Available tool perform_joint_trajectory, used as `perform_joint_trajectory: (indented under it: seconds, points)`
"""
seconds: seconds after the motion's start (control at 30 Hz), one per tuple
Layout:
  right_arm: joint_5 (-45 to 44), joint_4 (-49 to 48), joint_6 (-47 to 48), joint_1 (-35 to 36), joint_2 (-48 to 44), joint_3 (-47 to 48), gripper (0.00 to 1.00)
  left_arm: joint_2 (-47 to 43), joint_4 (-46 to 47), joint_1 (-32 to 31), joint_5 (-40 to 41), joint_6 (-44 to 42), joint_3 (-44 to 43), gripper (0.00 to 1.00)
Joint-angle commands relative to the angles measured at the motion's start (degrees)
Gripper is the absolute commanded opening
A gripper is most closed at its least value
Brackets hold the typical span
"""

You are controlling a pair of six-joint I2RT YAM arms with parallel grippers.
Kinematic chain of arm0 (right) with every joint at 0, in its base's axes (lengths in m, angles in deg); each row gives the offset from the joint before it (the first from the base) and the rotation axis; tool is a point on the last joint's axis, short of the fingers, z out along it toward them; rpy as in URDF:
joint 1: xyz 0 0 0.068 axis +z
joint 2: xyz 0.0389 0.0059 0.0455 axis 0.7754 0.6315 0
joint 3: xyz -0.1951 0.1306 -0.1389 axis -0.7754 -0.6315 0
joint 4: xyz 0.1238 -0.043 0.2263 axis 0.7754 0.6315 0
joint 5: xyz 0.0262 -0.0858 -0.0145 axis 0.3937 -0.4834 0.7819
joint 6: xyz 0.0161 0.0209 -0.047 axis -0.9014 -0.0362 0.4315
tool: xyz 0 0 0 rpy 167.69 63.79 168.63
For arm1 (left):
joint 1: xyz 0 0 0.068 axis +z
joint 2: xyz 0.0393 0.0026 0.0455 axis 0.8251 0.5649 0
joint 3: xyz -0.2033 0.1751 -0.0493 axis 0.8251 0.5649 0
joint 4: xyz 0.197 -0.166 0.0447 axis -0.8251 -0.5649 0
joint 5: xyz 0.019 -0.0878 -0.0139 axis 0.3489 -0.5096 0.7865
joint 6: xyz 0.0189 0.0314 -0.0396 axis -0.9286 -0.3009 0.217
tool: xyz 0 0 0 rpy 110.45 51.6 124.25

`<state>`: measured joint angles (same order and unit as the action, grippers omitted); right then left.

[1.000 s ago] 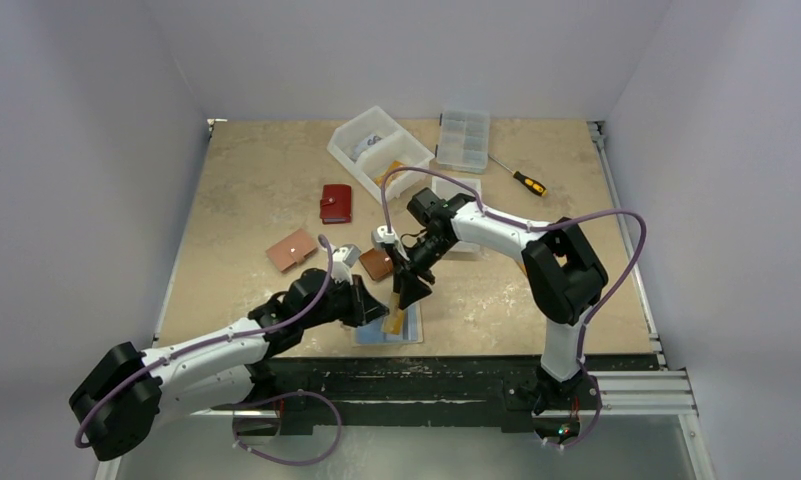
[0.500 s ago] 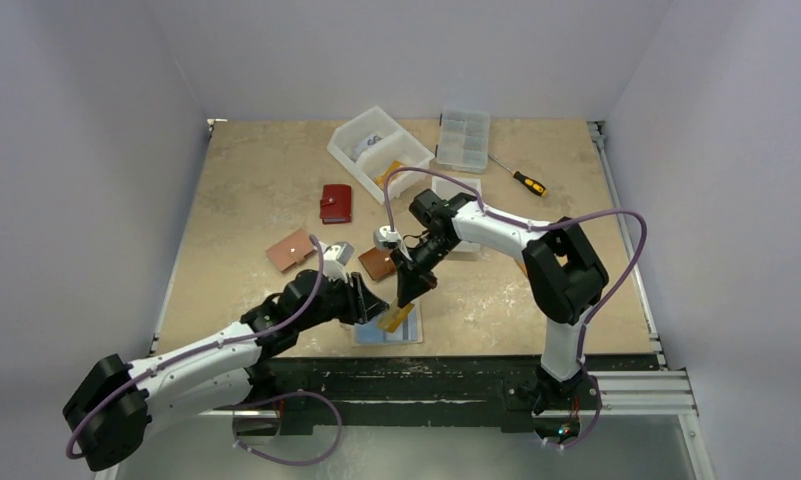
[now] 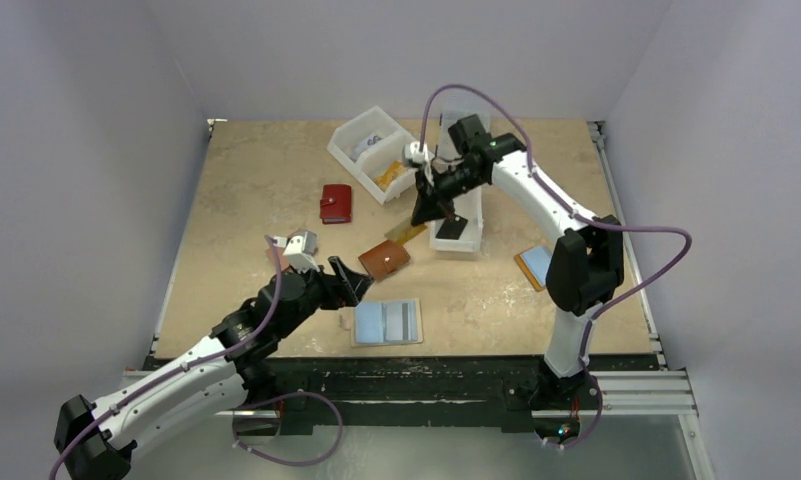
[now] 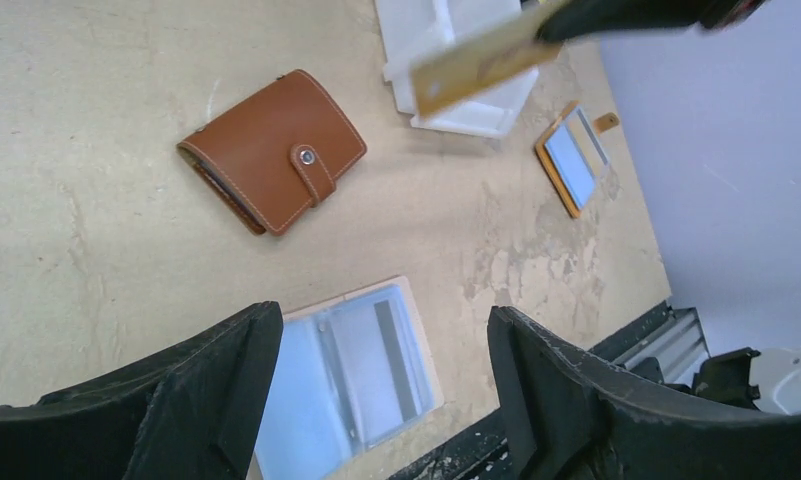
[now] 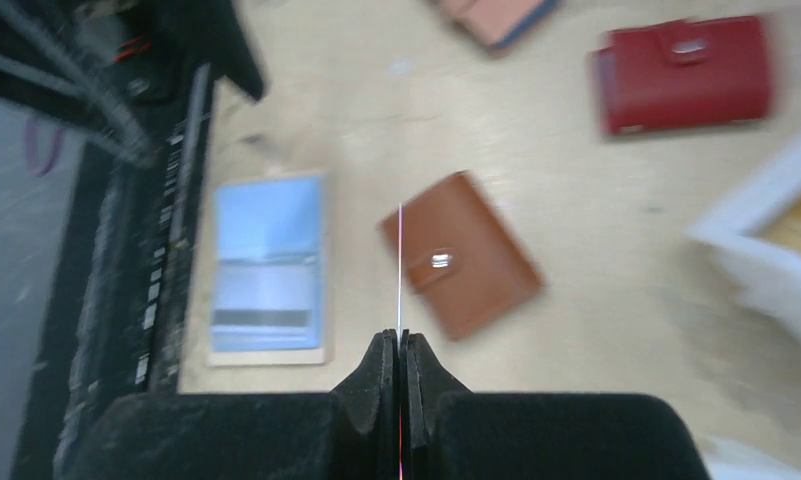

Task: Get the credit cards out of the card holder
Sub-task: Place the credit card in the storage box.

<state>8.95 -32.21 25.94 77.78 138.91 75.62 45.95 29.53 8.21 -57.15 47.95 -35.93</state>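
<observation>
The card holder point(image 3: 387, 322) lies open and flat near the table's front edge, with light blue credit cards in its sleeves, one showing a dark stripe. It also shows in the left wrist view point(image 4: 346, 370) and in the right wrist view point(image 5: 268, 265). My right gripper point(image 3: 425, 213) is shut on a yellow credit card point(image 3: 405, 234) and holds it in the air beside a white tray point(image 3: 468, 243). That yellow card point(image 5: 400, 270) appears edge-on between the shut right gripper point(image 5: 400, 336). My left gripper point(image 4: 378, 335) hangs open and empty above the holder, left of it point(image 3: 348, 281).
A brown snap wallet point(image 3: 385, 259) lies between the holder and the tray. A black card point(image 3: 451, 228) rests in the tray. A red wallet point(image 3: 336, 203), a white bin point(image 3: 371, 145) and an orange-edged holder point(image 3: 534, 266) are also on the table.
The right gripper closed on the yellow card, pulled it up out of the card holder and carried it back toward the white tray. The left gripper opened and drew back to the left.
</observation>
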Motion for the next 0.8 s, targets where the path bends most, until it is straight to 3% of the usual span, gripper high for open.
perform_joint_trajectory:
  seconds: [0.0, 0.27, 0.77]
  points:
    - [-7.0, -0.8, -11.7, -2.5, 4.0, 12.8, 0.00, 0.2, -2.0, 0.0, 4.3, 0.8, -2.2, 0.80]
    - [-15.0, -11.5, -25.3, -3.4, 10.2, 25.9, 0.00, 1.7, -2.6, 0.0, 5.1, -0.1, -3.6, 0.80]
    - [-18.9, -15.7, -28.7, -3.5, 18.5, 35.4, 0.00, 8.7, 2.4, 0.1, 7.2, 1.2, -4.6, 0.80]
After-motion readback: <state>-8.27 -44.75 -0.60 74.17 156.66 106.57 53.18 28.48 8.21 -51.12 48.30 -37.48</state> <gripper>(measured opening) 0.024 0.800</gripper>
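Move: Ahead of the right hand, which holds a gold card, the storage box's compartment with the gold cards lies roughly 21 cm out, 6 cm left and 9 cm down. The small white box is about 8 cm ahead and 10 cm to the right; the brown holder some 5 cm back and 9 cm left; the red holder 11 cm ahead and 21 cm left. From the left hand that compartment is around 37 cm ahead and 7 cm right. Sweeping forward some 17 cm, fast at first and then easing, the right hand carries the pinched gold card away from the small white box towards the storage box's gold-card compartment. It climbs about 5 cm early and sinks back slightly, turning nearly 30 degrees clockwise with fingers kept shut. The open left hand sinks a couple of centimetres and drifts slightly forward. ##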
